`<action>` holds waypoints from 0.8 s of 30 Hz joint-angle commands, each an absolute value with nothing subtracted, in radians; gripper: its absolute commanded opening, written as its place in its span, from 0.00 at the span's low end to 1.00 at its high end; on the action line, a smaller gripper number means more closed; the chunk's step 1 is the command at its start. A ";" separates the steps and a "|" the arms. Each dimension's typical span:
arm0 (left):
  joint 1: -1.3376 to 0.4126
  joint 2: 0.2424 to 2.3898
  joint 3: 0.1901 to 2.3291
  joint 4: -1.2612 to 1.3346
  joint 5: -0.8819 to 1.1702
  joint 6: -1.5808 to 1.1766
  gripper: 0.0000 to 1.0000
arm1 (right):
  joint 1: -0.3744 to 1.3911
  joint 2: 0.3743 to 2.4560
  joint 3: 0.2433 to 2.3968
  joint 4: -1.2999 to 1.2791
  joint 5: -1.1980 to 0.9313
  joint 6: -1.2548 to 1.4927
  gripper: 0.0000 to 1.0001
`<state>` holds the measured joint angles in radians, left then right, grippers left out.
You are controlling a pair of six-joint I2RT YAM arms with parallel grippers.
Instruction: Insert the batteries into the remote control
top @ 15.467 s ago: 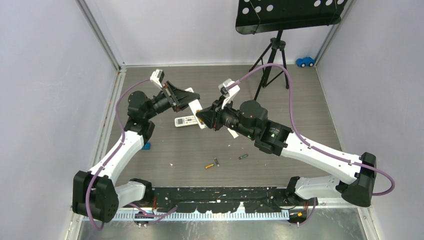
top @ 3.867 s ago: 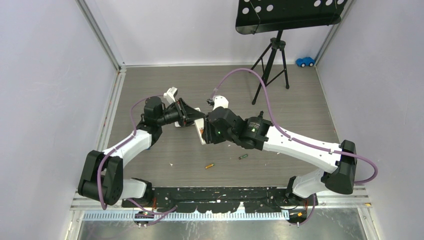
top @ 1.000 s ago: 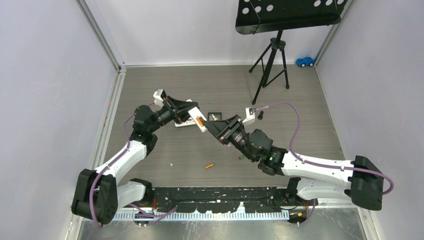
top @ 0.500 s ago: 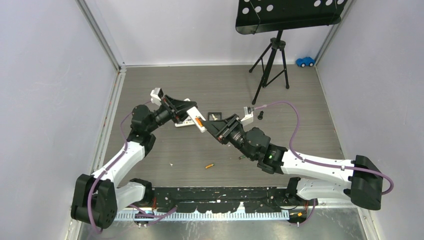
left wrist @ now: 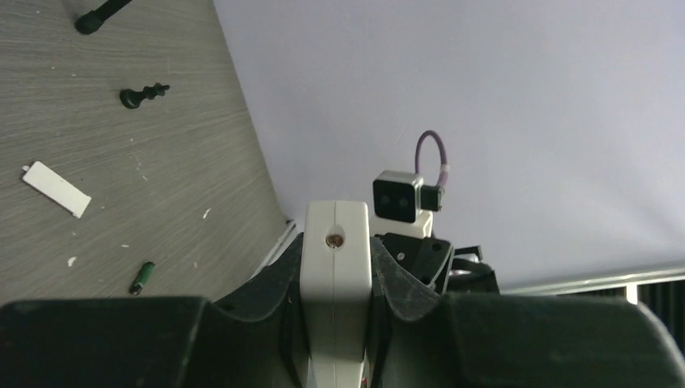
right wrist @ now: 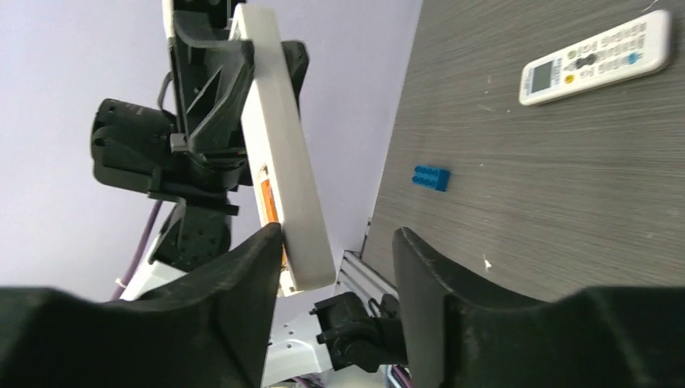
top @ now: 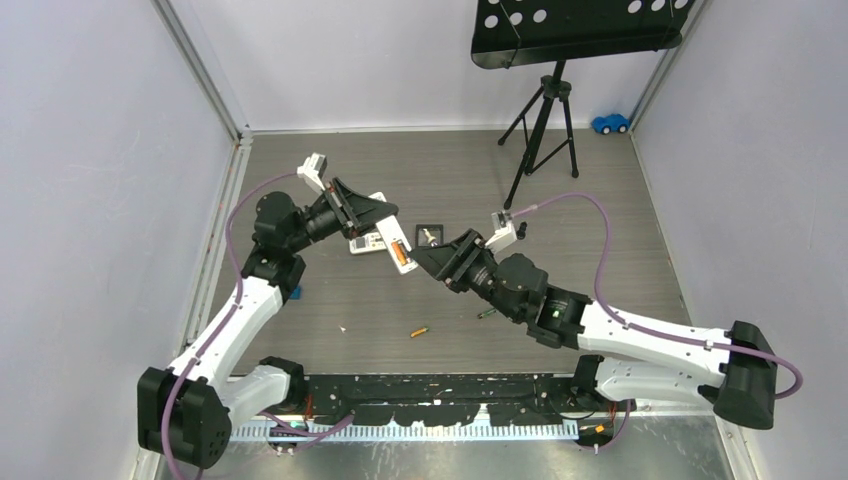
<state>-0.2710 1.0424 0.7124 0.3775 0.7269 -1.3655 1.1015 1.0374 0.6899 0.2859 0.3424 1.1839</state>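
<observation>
My left gripper (top: 368,216) is shut on the remote control (top: 388,236), holding the long white slab tilted above the floor. End-on in the left wrist view, the remote control (left wrist: 335,267) sits clamped between both fingers. An orange battery (right wrist: 269,202) shows in its open back. My right gripper (right wrist: 339,242) stands open just right of the remote's lower end, which lies against its left finger (right wrist: 234,299); nothing is held. Loose on the floor lie an orange battery (top: 418,331) and a green-and-black battery (top: 486,313).
A shorter white remote (top: 364,243) lies on the floor under the held one. Close by are a small black square piece (top: 431,235), a black peg (top: 521,230), a blue brick (top: 292,292) and a white flat strip (left wrist: 56,190). A tripod stand (top: 545,120) is at the back.
My right gripper's jaws have widened and it has drawn slightly back to the right. The left arm has shifted the remote a little toward the front, still gripped.
</observation>
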 commanded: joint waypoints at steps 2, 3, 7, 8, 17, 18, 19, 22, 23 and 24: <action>-0.272 1.003 0.794 0.277 0.851 -1.177 0.00 | 1.078 0.935 0.677 0.196 0.405 1.054 0.64; -0.273 1.003 0.796 0.267 0.853 -1.161 0.00 | 1.077 0.916 0.674 0.203 0.397 1.041 0.66; -0.270 1.003 0.798 0.234 0.853 -1.120 0.00 | 1.077 0.856 0.674 0.221 0.352 0.978 0.71; -0.270 1.003 0.798 0.231 0.853 -1.114 0.00 | 1.077 0.849 0.680 0.217 0.336 0.957 0.71; -0.270 0.988 0.795 0.227 0.855 -1.095 0.00 | 1.077 0.921 0.842 0.042 0.206 0.715 0.74; -0.270 0.984 0.796 0.222 0.856 -1.096 0.00 | 1.077 0.941 0.870 0.025 0.194 0.692 0.74; -0.270 0.979 0.797 0.213 0.855 -1.095 0.00 | 1.077 0.968 0.900 0.009 0.188 0.667 0.74; -0.269 0.962 0.815 0.120 0.814 -1.047 0.00 | 1.080 1.064 1.024 -0.113 0.209 0.611 0.74; -0.269 0.955 0.826 0.062 0.786 -1.019 0.00 | 1.084 1.097 1.069 -0.150 0.211 0.586 0.74; -0.268 0.950 0.839 0.014 0.750 -0.989 0.00 | 1.091 1.134 1.116 -0.183 0.215 0.563 0.74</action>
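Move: Just left of the empty right fingers, about 3 cm off and barely 1 cm higher, is the battery compartment of the remote that the left hand holds; it sits some 7 cm back from the left hand and 3 cm below it. From the right hand, the loose orange battery is straight below, about 28 cm down. At that same depth, the green battery is 5 cm ahead and 15 cm right, the battery cover 18 cm ahead and 11 cm right. Backing off from the battery compartment, the right hand slides about 4 cm to its right while its fingers spread wider, rises some 3 cm, then swings back left over nearly the same distance, rolling its left side down and tipping its fingers up. The left hand keeps its grip on the remote, drawing it back about 2.5 cm and slightly down with a small tilt. ##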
